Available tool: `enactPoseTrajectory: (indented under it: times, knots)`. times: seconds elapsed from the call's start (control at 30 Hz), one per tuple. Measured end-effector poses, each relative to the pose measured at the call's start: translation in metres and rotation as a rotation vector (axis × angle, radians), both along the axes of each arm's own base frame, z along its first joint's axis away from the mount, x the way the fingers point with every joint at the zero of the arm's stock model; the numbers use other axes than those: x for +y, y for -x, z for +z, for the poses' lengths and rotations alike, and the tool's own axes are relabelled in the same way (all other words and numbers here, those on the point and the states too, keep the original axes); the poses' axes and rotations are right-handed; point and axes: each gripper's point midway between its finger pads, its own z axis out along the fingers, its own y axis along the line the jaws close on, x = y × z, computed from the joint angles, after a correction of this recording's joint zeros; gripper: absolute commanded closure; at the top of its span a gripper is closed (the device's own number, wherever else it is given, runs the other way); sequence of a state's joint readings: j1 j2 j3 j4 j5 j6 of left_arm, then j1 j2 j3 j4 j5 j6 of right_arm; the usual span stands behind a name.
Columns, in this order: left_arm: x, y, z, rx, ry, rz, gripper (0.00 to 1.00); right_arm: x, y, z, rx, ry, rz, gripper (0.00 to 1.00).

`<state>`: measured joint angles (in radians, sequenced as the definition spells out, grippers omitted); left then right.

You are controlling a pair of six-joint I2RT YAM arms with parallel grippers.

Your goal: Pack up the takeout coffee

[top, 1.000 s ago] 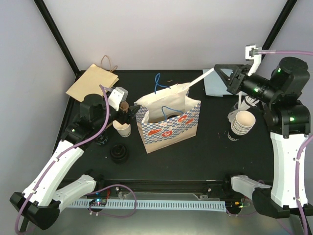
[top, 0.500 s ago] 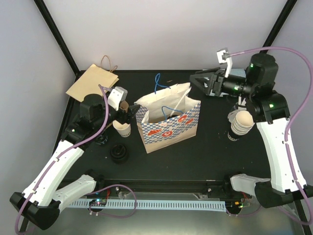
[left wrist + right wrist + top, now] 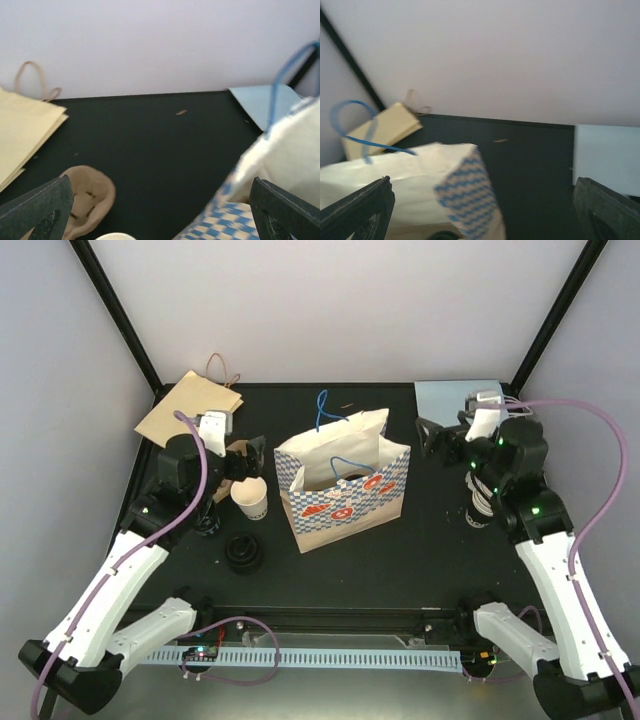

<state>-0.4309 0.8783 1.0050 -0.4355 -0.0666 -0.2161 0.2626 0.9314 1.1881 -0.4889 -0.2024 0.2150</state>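
A blue-and-white patterned paper bag (image 3: 345, 485) with blue handles stands open mid-table, something dark low inside it. Left of it stands a white paper cup (image 3: 250, 499), with a brown sleeve (image 3: 238, 457) lying behind it. My left gripper (image 3: 243, 464) hovers open over the sleeve and cup, holding nothing; its wrist view shows the sleeve (image 3: 85, 197), the cup's rim (image 3: 114, 236) and the bag's corner (image 3: 280, 167). My right gripper (image 3: 438, 438) is open and empty just right of the bag (image 3: 420, 190). A stack of cups (image 3: 481, 505) stands under the right arm, mostly hidden.
Two black lids (image 3: 243, 553) (image 3: 207, 525) lie near the front left. A flat brown paper bag (image 3: 190, 405) lies at the back left corner. A light blue sheet (image 3: 455, 395) lies at the back right. Black frame posts rise at both back corners.
My right gripper let go of a white straw, opened and drew back down to the right; the straw fell into the bag. My left gripper opened wider and pulled away from the white cup.
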Motion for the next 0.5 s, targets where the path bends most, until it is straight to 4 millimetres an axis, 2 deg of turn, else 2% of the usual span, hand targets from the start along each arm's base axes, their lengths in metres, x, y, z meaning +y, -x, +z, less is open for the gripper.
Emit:
enactPoseTrajectory:
  times: [0.17,0.27,0.37,0.5]
  knots:
    - [0.038,-0.013,-0.009,0.037,0.03,0.195,0.01,-0.031,-0.01,-0.051,-0.004,0.082,-0.177,0.0]
    - [0.064,-0.023,-0.034,0.1,0.051,0.302,0.01,-0.043,-0.016,-0.088,0.019,0.134,-0.241,0.0]
    - [0.077,-0.031,-0.063,0.166,0.065,0.362,0.01,-0.049,-0.02,-0.114,0.043,0.178,-0.275,0.0]
    - [0.076,-0.041,-0.092,0.228,0.097,0.393,0.01,-0.051,-0.037,-0.13,0.062,0.191,-0.307,0.01]
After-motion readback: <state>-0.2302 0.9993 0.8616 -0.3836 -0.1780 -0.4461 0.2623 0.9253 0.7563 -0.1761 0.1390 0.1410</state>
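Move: The white cup stands some 6 cm left of the left hand, about 3 cm ahead and 27 cm below. From that hand, the brown cup carrier lies 12 cm ahead and 15 cm left, and the bag 19 cm right, level with it. The straws stand some 14 cm ahead of the right hand, 23 cm right and 31 cm below; from that hand the cup stack is 2 cm ahead, 23 cm right, and the bag 14 cm left. Towards the white cup and carrier the left hand sinks about 9 cm while swinging left and some 4 cm forward, turning counter-clockwise and tipping down. Away from the bag and nearer the straws, the right hand drops about 13 cm, drifting right and forward and turning some 20 degrees clockwise. Both stay open and touch nothing. ##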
